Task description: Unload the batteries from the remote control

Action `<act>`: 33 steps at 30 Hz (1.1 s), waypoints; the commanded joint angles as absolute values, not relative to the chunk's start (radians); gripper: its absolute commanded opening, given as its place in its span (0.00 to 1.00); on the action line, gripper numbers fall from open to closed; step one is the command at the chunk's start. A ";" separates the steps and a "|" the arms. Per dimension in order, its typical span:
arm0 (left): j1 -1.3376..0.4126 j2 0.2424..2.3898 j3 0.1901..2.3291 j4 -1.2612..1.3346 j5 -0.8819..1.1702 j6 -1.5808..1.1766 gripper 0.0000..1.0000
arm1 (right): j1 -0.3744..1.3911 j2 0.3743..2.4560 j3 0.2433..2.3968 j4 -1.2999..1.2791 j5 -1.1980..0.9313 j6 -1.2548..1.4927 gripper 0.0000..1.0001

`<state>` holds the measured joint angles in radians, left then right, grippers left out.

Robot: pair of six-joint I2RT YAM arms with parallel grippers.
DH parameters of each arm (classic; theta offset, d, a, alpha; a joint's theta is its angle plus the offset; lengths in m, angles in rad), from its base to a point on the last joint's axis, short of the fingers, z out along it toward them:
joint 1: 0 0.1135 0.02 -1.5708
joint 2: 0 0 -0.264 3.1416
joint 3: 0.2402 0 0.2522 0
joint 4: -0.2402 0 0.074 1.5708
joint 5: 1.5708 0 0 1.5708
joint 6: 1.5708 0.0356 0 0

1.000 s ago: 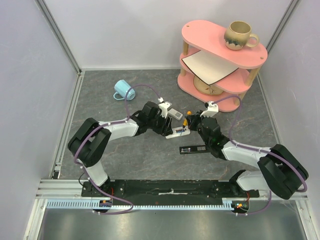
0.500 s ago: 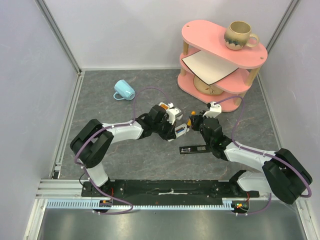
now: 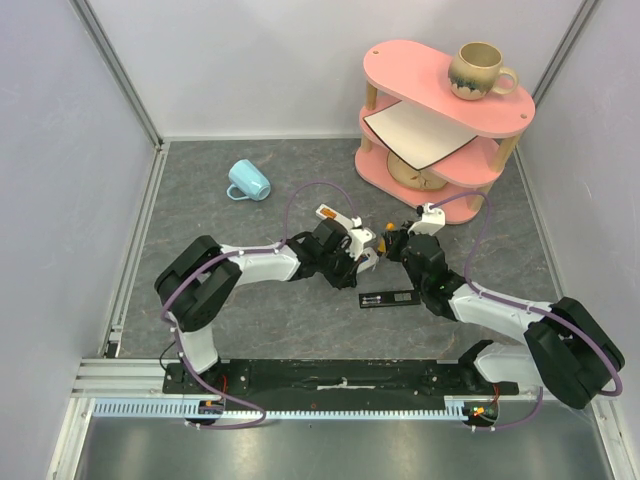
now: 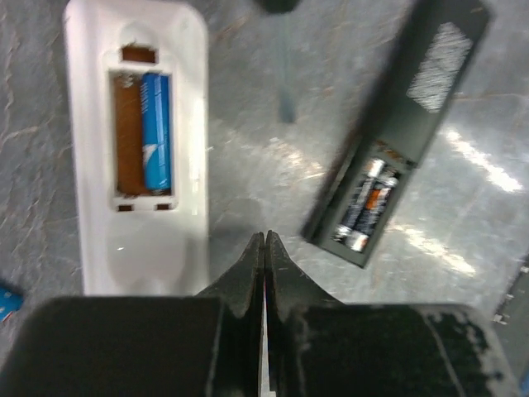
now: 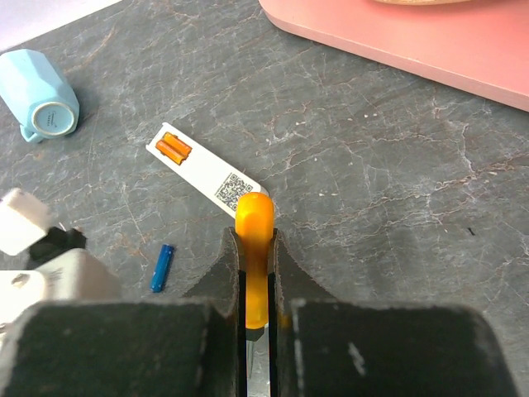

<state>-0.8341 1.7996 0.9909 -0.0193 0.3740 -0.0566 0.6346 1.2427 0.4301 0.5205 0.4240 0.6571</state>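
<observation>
In the left wrist view a white remote control (image 4: 136, 240) lies back up with its bay open. One blue battery (image 4: 155, 132) sits in it; the slot beside it looks brownish and I cannot tell what fills it. A black remote (image 4: 388, 157) to the right holds dark batteries (image 4: 368, 203). My left gripper (image 4: 264, 240) hangs shut and empty above the gap between them. My right gripper (image 5: 254, 236) is shut on an orange-handled screwdriver (image 5: 254, 219). Beyond it lies another white remote (image 5: 207, 175) with orange batteries (image 5: 173, 147). A loose blue battery (image 5: 162, 266) rests on the mat.
A light blue mug (image 3: 248, 180) lies on its side at the back left. A pink tiered shelf (image 3: 400, 70) with a ceramic mug (image 3: 478, 70) stands at the back right. Both grippers (image 3: 375, 248) meet mid-table, just behind the black remote (image 3: 388, 298).
My left gripper has closed from open and shifted right, towards the right gripper. The right arm has barely moved and kept hold of the screwdriver.
</observation>
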 commanded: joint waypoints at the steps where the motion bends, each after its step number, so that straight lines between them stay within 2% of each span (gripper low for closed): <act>1: -0.828 1.829 1.025 -0.089 0.217 -0.017 0.02 | 0.624 1.215 0.443 0.540 0.439 0.647 0.00; 15: -0.770 1.813 1.015 -0.084 -0.063 -0.113 0.02 | 0.624 1.230 0.448 0.574 0.397 0.649 0.00; 30: -0.767 1.894 1.109 -0.126 0.049 -0.110 0.02 | 0.637 1.370 0.529 0.644 0.371 0.647 0.00; 33: -0.767 1.904 1.121 -0.132 0.106 -0.109 0.08 | 0.640 1.374 0.534 0.649 0.376 0.647 0.00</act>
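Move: The white remote with one blue battery still in it lies about 6 cm ahead of the left hand, 1 cm left and slightly lower; the loose battery is roughly 10 cm ahead and 7 cm left, the black remote 3 cm back and 8 cm right. From the right hand, holding the screwdriver, the white remote is about 8 cm left, 3 cm ahead and 10 cm below, the black remote 9 cm back, straight below. With its fingers still shut, the left hand sinks about 1.5 cm, then sweeps some 8 cm forward and 5 cm left, turning about 20 degrees counter-clockwise, its tips pushing along the white remote's near edge towards the end without batteries, before easing back right. Late on, the right hand carries the screwdriver about 2 cm left and 1.5 cm forward, dipping, bringing the blade to the battery compartment's end. ##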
